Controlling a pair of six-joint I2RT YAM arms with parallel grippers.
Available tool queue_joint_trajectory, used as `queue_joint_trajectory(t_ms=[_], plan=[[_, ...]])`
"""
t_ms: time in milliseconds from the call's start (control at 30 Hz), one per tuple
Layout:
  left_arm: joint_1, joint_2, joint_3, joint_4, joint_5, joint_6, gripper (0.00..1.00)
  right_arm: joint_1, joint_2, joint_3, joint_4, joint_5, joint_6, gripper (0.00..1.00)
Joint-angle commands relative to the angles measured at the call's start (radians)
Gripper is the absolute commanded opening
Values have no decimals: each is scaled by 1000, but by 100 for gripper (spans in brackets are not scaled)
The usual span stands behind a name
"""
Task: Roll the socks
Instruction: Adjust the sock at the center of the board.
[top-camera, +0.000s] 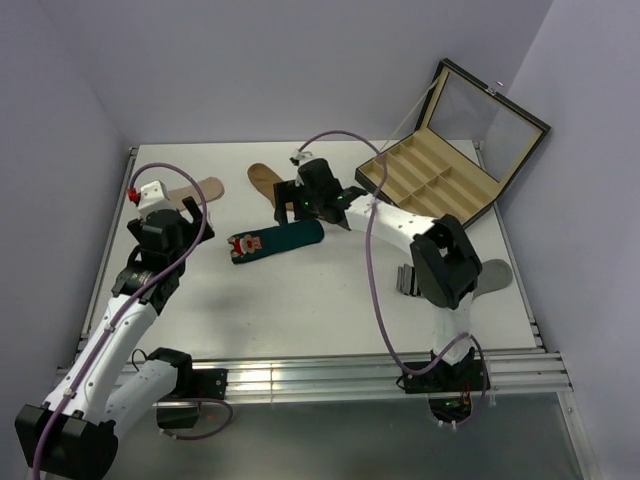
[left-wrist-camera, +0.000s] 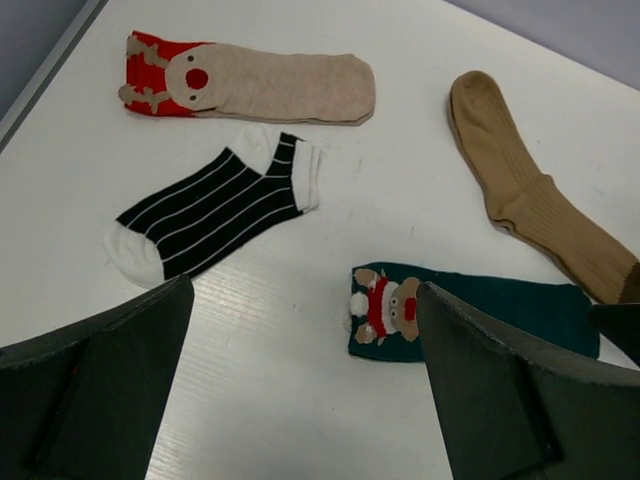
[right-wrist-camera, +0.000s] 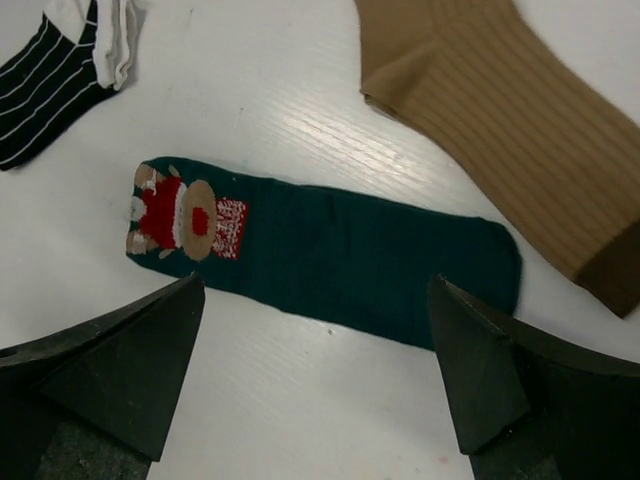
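Observation:
The dark teal reindeer sock (top-camera: 275, 242) lies flat mid-table. My right gripper (top-camera: 288, 205) hovers open just beyond it; in the right wrist view the teal sock (right-wrist-camera: 340, 250) lies across, just ahead of the open gripper (right-wrist-camera: 315, 300). My left gripper (top-camera: 190, 222) hangs open to its left, with the reindeer end of the teal sock (left-wrist-camera: 470, 310) by the right finger and bare table under the gripper (left-wrist-camera: 305, 330). A black white-striped sock (left-wrist-camera: 210, 215), a beige red-toed sock (left-wrist-camera: 270, 85) and a brown sock (left-wrist-camera: 530, 195) lie beyond. The grey sock (top-camera: 490, 273) lies by the right arm.
An open black box (top-camera: 430, 180) with tan compartments and a raised lid stands at the back right. Metal rails (top-camera: 330, 365) run along the near table edge. Walls close in the left and back sides.

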Motion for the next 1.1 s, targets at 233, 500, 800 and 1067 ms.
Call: queue_joint_trajectory(t_ms=[233,500,800,1067], plan=[[1,47,7,27,-49,-6,100,67,201,71,105,-75,6,100],[1,60,12,20,-32,-9,99,70,199,-28,50,-109,-95,100],[1,57,12,22,-22,-11,99,17,147,-61,-181,-131,-238,100],[1,49,10,27,-9,-12,99,-100,13,-159,-266,-5,-283,100]])
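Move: The green sock's middle lies about 11 cm below the right hand, roughly 3 cm back and 4 cm to its left. The brown sock is about 10 cm ahead of this hand, level with it sideways; the striped sock lies some 25 cm to its left and 2 cm back. From the left hand, the green sock is about 16 cm to the right, 6 cm ahead and 19 cm below. Down about 10 cm, drifting left and then slightly back, the right hand brings its open fingertips onto the green sock, then sweeps right some 9 cm while staying low, dragging the sock along the table under the tips. The wrist tilts roughly 25 degrees and the fingers stay wide open. The empty left hand sinks about 2.5 cm, then stays. ##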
